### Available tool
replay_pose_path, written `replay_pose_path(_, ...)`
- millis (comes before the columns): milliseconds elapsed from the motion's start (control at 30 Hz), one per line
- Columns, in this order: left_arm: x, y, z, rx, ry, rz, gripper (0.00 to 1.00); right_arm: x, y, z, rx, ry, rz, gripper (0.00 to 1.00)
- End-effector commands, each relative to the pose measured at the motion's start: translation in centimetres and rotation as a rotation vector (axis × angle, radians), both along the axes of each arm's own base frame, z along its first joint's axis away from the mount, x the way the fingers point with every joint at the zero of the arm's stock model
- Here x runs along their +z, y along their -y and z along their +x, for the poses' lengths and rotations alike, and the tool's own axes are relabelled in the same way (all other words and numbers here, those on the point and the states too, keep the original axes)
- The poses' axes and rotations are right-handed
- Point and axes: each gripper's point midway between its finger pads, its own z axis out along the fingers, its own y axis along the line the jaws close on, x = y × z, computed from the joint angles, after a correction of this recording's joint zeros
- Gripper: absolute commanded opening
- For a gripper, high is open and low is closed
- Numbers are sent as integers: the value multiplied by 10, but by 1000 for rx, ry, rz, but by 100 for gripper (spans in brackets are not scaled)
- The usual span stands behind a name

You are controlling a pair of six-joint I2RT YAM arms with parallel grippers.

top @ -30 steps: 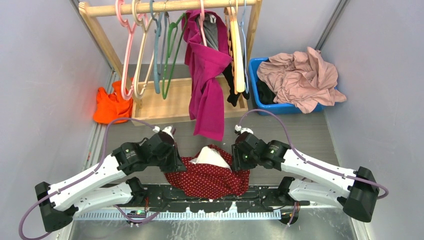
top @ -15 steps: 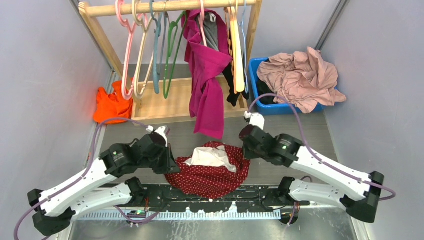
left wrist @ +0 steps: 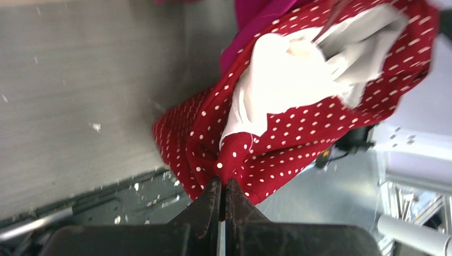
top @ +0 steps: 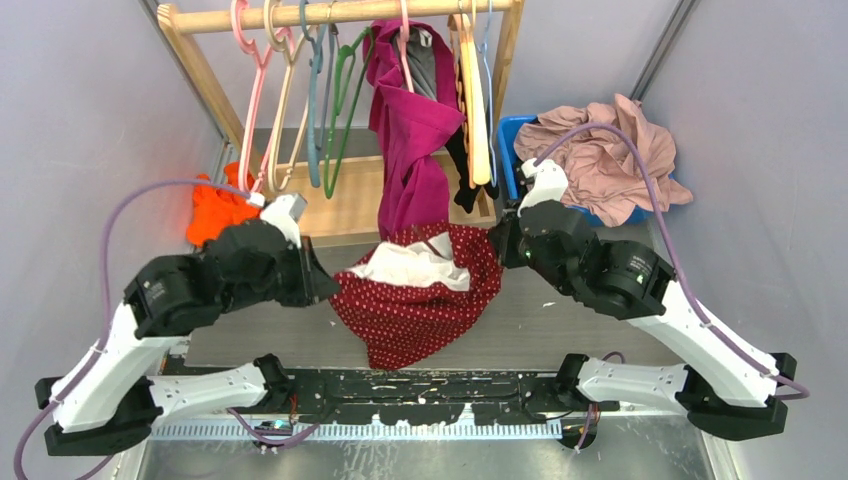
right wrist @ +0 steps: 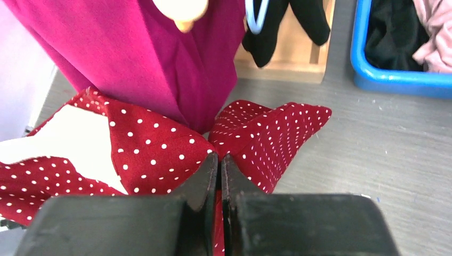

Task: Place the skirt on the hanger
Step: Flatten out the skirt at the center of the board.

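Observation:
The dark red, white-dotted skirt (top: 425, 305) hangs above the table, stretched between both grippers with its waist open and its white lining (top: 412, 266) showing. My left gripper (top: 325, 287) is shut on the skirt's left waist edge. In the left wrist view, the dotted skirt fabric (left wrist: 298, 141) is pinched at the left gripper's (left wrist: 222, 182) tips. My right gripper (top: 497, 246) is shut on the right waist edge. The right wrist view shows skirt cloth (right wrist: 152, 154) bunched at the right gripper's (right wrist: 219, 158) tips. The thin pink hanger (top: 256, 120) hangs on the rail, far left.
A wooden rack (top: 340, 12) stands behind the skirt, carrying a green hanger (top: 340, 100), a tan wooden hanger (top: 472, 90) and a magenta garment (top: 415, 150) that hangs just behind it. A blue bin (top: 507, 165) holds a pale pink garment (top: 600, 150). An orange cloth (top: 215, 215) lies left.
The right gripper closed on the skirt's edge. Both arms then rose and moved toward the rack, lifting the skirt off the table and spreading its waist.

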Motion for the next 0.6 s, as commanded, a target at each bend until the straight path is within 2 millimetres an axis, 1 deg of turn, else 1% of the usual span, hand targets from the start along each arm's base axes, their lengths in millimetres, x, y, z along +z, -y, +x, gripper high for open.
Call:
replay_pose_path(0,49,-26,19,51,195,31,0,41,-3,13,-14,135,70,1)
replay_pose_path(67,52,-30,18,54,220,11,0,27,-4,10,-6,117,88,1)
replay_pose_path(100,48,-31,16,52,223,0,0,19,-4,7,-2,107,106,1)
replay_pose_path(167,32,-29,11,40,202,-19,1,-9,-2,-1,4,58,107,1)
replay_pose_path(233,8,-17,4,2,139,-36,2,-43,0,-13,20,-21,96,2)
replay_pose_path(300,-27,-1,-6,-44,30,-34,1,-75,1,-30,36,-110,129,6)
replay_pose_path(333,-45,8,-12,-71,-26,-38,1,-89,2,-37,42,-151,148,10)
replay_pose_path(367,-63,18,-18,-100,-84,-53,0,-103,2,-45,47,-192,158,20)
replay_pose_path(400,-80,26,-24,-118,-139,-62,0,-119,5,-50,38,-227,158,33)
replay_pose_path(433,-106,30,-29,-123,-196,-52,0,-132,3,-59,55,-277,164,40)
replay_pose_path(467,-120,34,-33,-131,-228,-57,0,-144,3,-64,60,-310,161,42)
replay_pose_path(533,-137,39,-36,-130,-251,-70,0,-161,-2,-69,69,-353,168,44)
replay_pose_path(567,-141,39,-37,-128,-255,-72,0,-169,-5,-70,73,-373,167,47)
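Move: Both raised hands hold the red dotted skirt between them by its edges. The board's centre, where the skirt is to lie, is some 7 cm ahead of the left hand, 14 cm to its right and 28 cm below; from the right hand about 13 cm left, 2 cm back and 30 cm below. The hanging magenta garment's lower end is roughly 14 cm ahead of the right hand, 13 cm left and 20 cm below. The left fingers keep their pinch on the skirt's edge while the right fingers open and let go of theirs during the descent. Both arms finish a short upward flick, about 5 cm on the left and barely 1 cm on the right, then sweep down fast towards the board and somewhat back, by 17 to 19 cm, their fingertips tipping downwards. ##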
